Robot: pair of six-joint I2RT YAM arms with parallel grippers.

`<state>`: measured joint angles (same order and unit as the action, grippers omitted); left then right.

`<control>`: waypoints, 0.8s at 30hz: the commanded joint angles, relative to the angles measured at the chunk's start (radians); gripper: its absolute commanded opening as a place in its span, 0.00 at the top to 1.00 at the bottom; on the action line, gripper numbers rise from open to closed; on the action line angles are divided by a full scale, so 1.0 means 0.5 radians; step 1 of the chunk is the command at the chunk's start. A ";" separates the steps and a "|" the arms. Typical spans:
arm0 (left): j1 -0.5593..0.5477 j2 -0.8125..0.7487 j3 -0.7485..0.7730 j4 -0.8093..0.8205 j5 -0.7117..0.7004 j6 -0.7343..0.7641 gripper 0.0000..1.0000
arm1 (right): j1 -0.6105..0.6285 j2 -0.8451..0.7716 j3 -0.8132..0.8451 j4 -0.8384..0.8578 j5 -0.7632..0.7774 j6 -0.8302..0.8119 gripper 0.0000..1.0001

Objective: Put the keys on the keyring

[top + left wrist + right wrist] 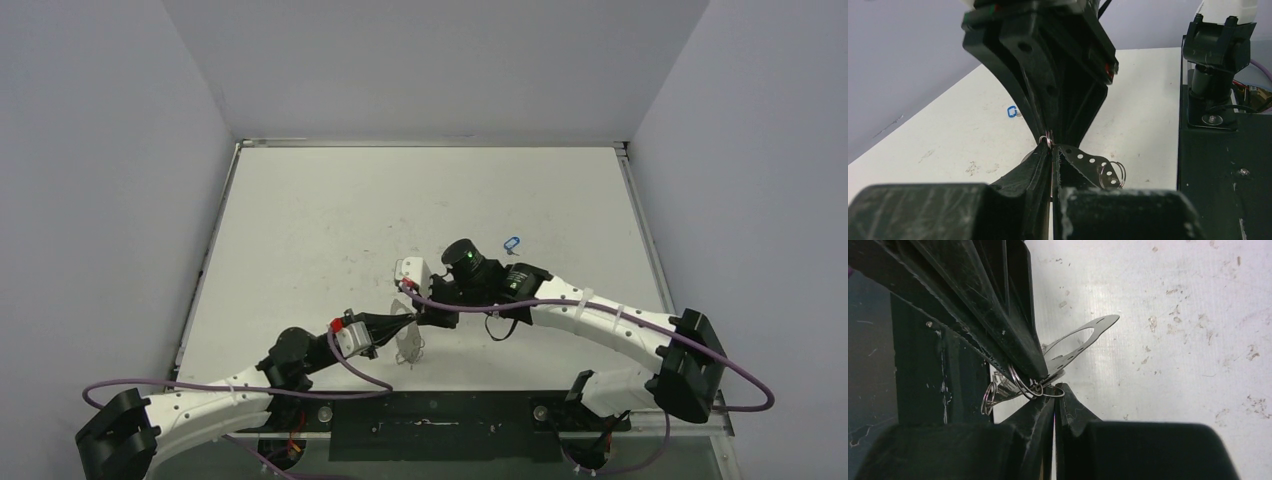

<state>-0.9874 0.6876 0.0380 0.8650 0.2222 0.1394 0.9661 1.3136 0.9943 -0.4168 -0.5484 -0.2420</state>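
My left gripper is shut on the rim of the keyring, a pale flat plate with small holes, and holds it edge-up above the table. The plate's big hole shows in the right wrist view. My right gripper meets it tip to tip and is shut on a small wire loop at the rim. More wire loops hang beside it. The blue-headed key lies on the table behind the right arm. The dark-headed key is not visible.
The white table has grey walls on three sides. A black base strip with the arm mounts runs along the near edge. The right arm's purple cable loops over the work area.
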 commanded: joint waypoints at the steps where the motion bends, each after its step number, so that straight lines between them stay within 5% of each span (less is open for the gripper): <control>1: -0.007 -0.043 0.057 0.220 0.016 -0.023 1.00 | 0.072 0.045 0.080 0.015 0.170 0.010 1.00; 6: -0.006 -0.086 0.048 0.172 0.020 -0.030 1.00 | 0.073 -0.095 0.006 0.126 0.285 0.024 0.92; 14: -0.004 -0.190 0.029 0.088 0.001 -0.035 1.00 | 0.023 -0.447 -0.202 0.267 0.336 -0.047 0.52; 24: -0.004 -0.185 0.033 0.082 0.014 -0.054 1.00 | -0.015 -0.621 -0.324 0.532 -0.144 -0.174 0.51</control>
<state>-0.9874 0.5934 0.0380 0.8616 0.2207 0.1337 0.9615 1.0271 0.8474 -0.2859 -0.4877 -0.3046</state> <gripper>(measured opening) 0.013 0.499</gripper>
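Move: The metal ring being worked is right at both hands' fingertips: about 1 cm to the left of the right hand's point and 1 cm to the right of the left hand's, level with both. The grey plate hangs some 2 cm back and 3 cm below the right hand's point, 1 cm to its left. The blue key tag lies on the table about 19 cm ahead, 20 cm to the right and 16 cm below the right hand. The right fingers, pinched on the ring, let go of it: the hand first dips about 1 cm, then spreads its fingers to roughly half open and climbs some 6 cm, backing off to the right of the ring by 2 to 3 cm and tilting about 20 degrees. The left hand keeps its pinch on the ring and rises roughly 2.5 cm. ##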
